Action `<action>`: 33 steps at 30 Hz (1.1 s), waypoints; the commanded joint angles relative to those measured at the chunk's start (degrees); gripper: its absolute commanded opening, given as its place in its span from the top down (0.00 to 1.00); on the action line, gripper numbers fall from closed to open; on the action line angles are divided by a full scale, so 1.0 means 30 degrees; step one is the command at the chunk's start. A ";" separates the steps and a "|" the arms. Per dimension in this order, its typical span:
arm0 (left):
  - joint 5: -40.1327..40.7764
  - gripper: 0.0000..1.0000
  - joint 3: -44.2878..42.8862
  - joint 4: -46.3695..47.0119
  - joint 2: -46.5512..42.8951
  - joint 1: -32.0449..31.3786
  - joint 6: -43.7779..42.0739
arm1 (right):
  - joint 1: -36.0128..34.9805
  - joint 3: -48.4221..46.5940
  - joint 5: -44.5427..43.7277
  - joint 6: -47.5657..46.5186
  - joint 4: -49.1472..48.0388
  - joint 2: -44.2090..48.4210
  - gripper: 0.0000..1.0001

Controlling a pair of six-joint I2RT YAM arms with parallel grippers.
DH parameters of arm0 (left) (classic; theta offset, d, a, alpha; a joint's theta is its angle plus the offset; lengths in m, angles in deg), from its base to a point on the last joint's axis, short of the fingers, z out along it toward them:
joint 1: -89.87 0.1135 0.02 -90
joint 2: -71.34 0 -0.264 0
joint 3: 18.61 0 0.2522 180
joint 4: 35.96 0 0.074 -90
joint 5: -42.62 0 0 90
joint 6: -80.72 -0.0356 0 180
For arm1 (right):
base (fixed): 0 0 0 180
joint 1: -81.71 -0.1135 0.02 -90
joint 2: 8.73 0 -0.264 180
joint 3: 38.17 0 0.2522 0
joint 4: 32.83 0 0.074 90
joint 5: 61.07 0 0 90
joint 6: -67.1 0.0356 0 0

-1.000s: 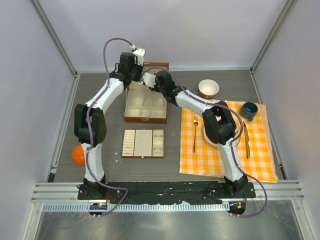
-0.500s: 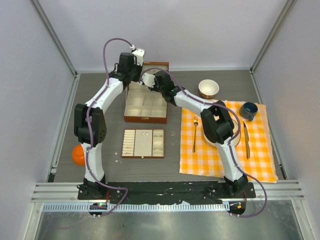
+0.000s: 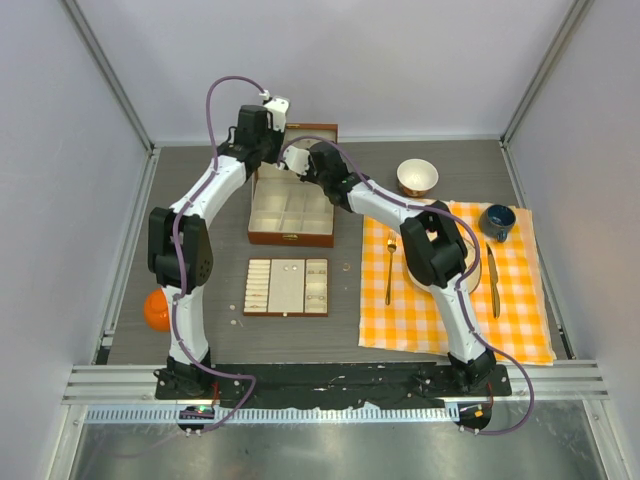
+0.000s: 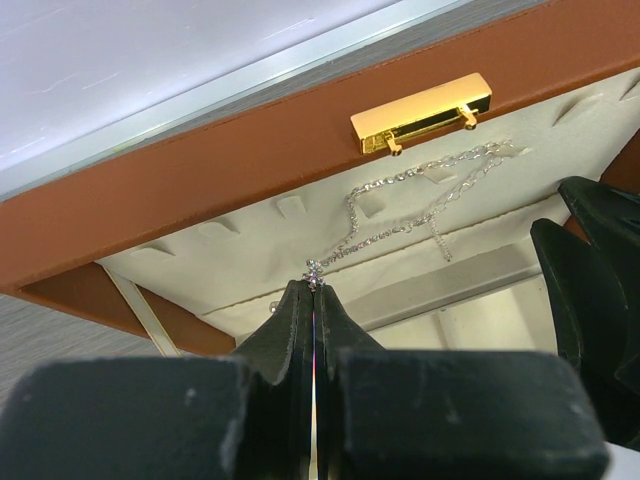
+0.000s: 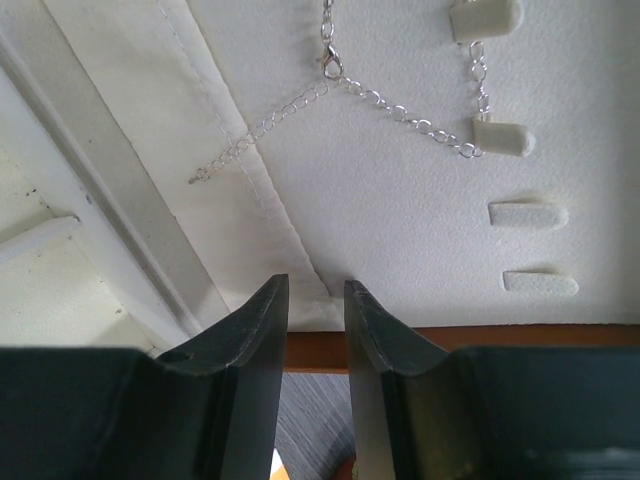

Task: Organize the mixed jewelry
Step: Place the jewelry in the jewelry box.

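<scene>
A thin silver necklace [image 4: 316, 270] hangs across the cream lining of the open lid of the brown wooden box [image 3: 290, 238]. My left gripper [image 4: 316, 290] is shut on the pendant end of the chain, just below the lid's gold clasp [image 4: 420, 113]. In the right wrist view the necklace's other end [image 5: 331, 68] is looped over small cream pegs [image 5: 500, 135]. My right gripper [image 5: 316, 290] stands open by a narrow gap below it, with nothing between its fingers. Tiny silvery pieces [image 3: 347, 267] lie loose on the table.
A cream-lined tray [image 3: 287, 313] lies in front of the box. An orange-checked cloth [image 3: 450, 300] at the right carries a gold fork [image 3: 389, 270], a knife [image 3: 492, 280] and a blue cup [image 3: 497, 220]. A white bowl [image 3: 417, 177] stands behind it, an orange ball [image 3: 155, 310] at the left.
The right arm has edged slightly left toward the lid and its jaws have narrowed a little. The left gripper has kept its hold and place.
</scene>
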 commanded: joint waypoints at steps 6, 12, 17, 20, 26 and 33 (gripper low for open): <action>-0.1480 1.00 -0.0570 0.0852 -0.0521 -0.0555 0.0628 | -0.0741 0.0029 -0.0278 -0.0488 -0.0505 -0.0548 0.66; -0.1508 1.00 -0.0569 0.0881 -0.0550 -0.0555 0.0657 | -0.0859 0.0293 -0.0308 -0.0635 -0.0476 -0.0520 0.66; -0.1509 1.00 -0.0482 0.0882 -0.0579 -0.0555 0.0598 | -0.0946 0.0352 -0.0337 -0.0810 -0.0506 -0.0695 0.69; -0.1480 1.00 -0.0394 0.0940 -0.0579 -0.0555 0.0569 | -0.0946 0.0439 -0.0308 -0.0869 -0.0477 -0.0812 0.73; -0.1567 1.00 -0.0423 0.0941 -0.0521 -0.0555 0.0598 | -0.1063 0.0469 -0.0074 -0.0840 -0.0096 -0.0783 0.82; -0.1568 1.00 -0.0482 0.0911 -0.0521 -0.0555 0.0540 | -0.1210 0.0382 0.0307 -0.0578 0.0576 -0.0579 0.93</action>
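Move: The right fingers already straddle the pocket edge at the foot of the lid lining, under 1 cm ahead and slightly below. From this hand, the necklace's tail end lies some 4 cm left, 2 cm back and 3 cm down. The chain hook is about 3 cm ahead, 4 cm left and 4 cm up; the lid's right side is 2 cm right, level and straight across. From the left hand, that pocket edge is roughly 9 cm right and 4 cm below, about level in reach. Hold the right gripper nearly in place at the lower right corner of the lid and, after a brief pause, bring its half-open fingers almost shut over the pocket edge so that the tips pinch the cloth. Keep the left gripper shut on the necklace chain; neither hand shifts more than about half a centimetre. ##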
